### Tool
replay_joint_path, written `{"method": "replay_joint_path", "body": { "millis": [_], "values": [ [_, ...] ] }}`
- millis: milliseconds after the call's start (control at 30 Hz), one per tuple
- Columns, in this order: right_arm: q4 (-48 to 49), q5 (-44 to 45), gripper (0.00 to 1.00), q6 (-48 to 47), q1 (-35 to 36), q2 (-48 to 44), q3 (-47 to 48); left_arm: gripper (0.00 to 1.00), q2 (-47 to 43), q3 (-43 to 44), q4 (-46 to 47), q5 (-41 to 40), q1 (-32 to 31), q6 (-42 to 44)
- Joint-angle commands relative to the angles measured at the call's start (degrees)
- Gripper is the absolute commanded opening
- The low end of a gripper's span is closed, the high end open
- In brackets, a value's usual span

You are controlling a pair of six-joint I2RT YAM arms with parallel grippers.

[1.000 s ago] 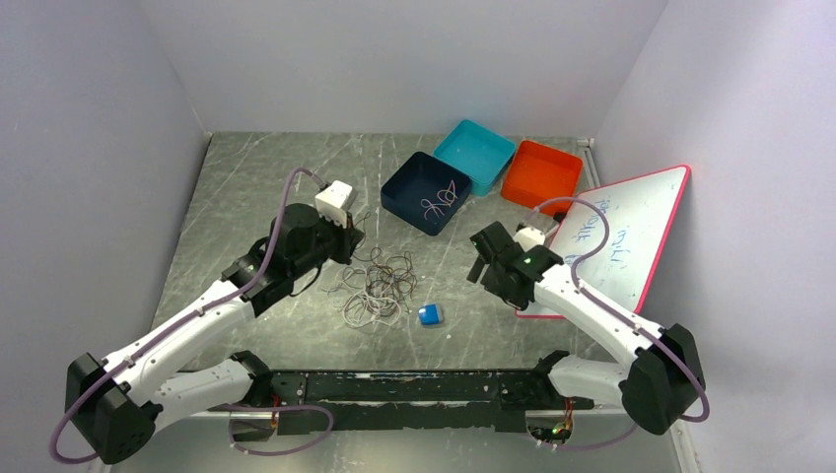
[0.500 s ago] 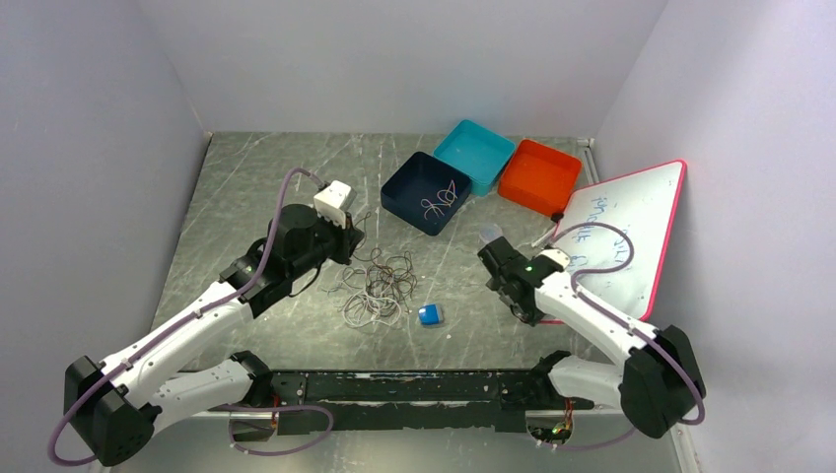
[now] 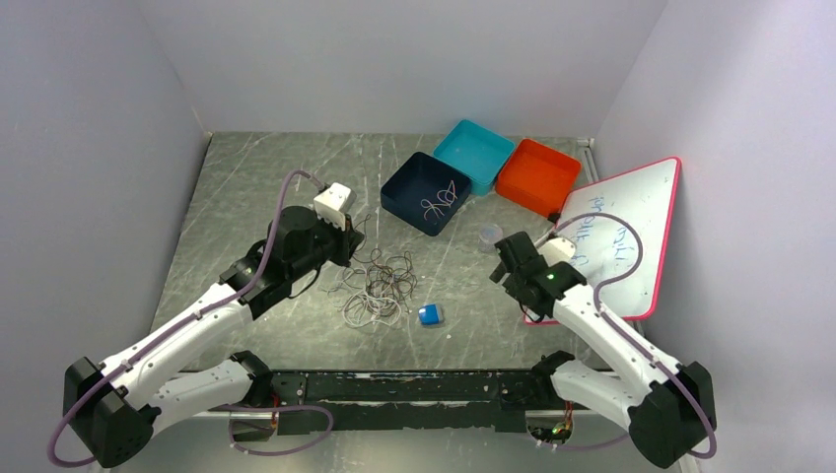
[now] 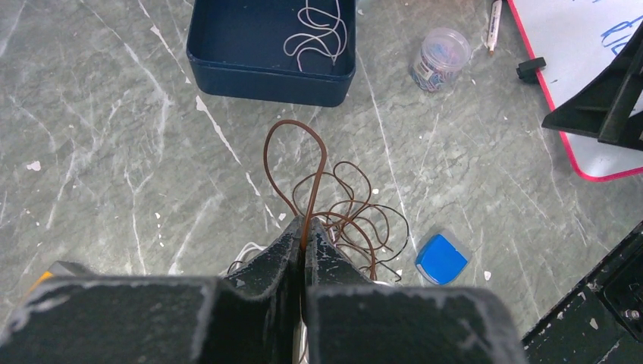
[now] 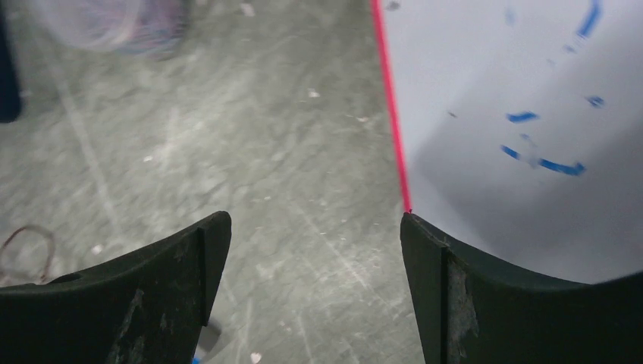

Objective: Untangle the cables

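The cables (image 3: 380, 286) lie in a tangle of brown, black and whitish loops on the table's middle. My left gripper (image 3: 352, 243) sits at the tangle's far-left edge. In the left wrist view this gripper (image 4: 305, 227) is shut on a brown cable (image 4: 297, 148), whose loop stands out ahead of the fingertips. More brown and black loops (image 4: 356, 216) spread to its right. One whitish cable (image 3: 435, 204) lies apart inside the navy box (image 3: 406, 212). My right gripper (image 3: 513, 258) hovers open and holds nothing, at the whiteboard's left edge; in its wrist view the gripper (image 5: 315, 216) shows only bare table between its fingers.
A teal box (image 3: 475, 148) and an orange box (image 3: 540, 175) stand behind the navy one. A pink-framed whiteboard (image 3: 621, 236) leans at the right. A clear jar of clips (image 3: 489, 235) and a small blue object (image 3: 430, 314) sit near the tangle. A marker (image 4: 494, 19) lies by the board.
My right arm has swung to the right and a little away from the tangle, its gripper still open. The left arm and its held cable have stayed put.
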Motion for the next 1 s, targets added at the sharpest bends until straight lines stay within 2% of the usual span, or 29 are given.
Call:
{"method": "replay_joint_path", "body": {
  "millis": [0, 200, 433, 633, 800, 967],
  "values": [
    [7.92, -4.17, 0.85, -12.31, -0.35, -3.20, 3.47, 0.07, -1.10, -0.34, 1.93, 0.93, 0.27, -0.33],
    [14.83, -8.74, 0.85, -19.71, -0.32, -0.12, 9.25, 0.07, -0.72, -0.72, 2.64, 1.60, 0.29, -0.52],
    [19.74, -10.14, 0.86, -24.72, -0.17, 14.94, 19.53, 0.07, -1.49, -0.12, 1.61, 1.29, 0.32, -0.17],
    [22.35, -4.94, 0.88, -30.39, -0.36, 26.72, 28.69, 0.07, -2.48, -0.14, 0.32, 1.08, 0.31, -0.23],
    [24.32, -5.94, 0.89, -35.48, -7.57, 34.94, 35.49, 0.07, -2.86, -0.22, -0.23, 1.63, 0.28, -0.72],
    [29.74, -14.08, 0.90, -40.51, -14.83, 41.92, 41.03, 0.07, -3.03, -0.16, -0.60, 1.54, 0.32, -0.79]
  ]
}}
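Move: The orange bin that the right hand seems to be making for lies about 29 cm ahead of it, 9 cm to its right and some 5 cm lower. The small jar stands about 12 cm ahead and 5 cm left of the hand, the teal bin 35 cm ahead and 7 cm left, the navy bin 24 cm ahead and 20 cm left. From the left hand, the orange bin is roughly 24 cm ahead, 46 cm right and 20 cm below. Touching nothing that can be seen, the open right hand sweeps quickly about 23 cm forward, past the jar towards the orange bin. It climbs some 7 cm early on and bears left, then swings back right; the wrist turns roughly 20 degrees counter-clockwise and the fingertips tip up a little. The left hand keeps its pinch on the brown cable, almost still. ##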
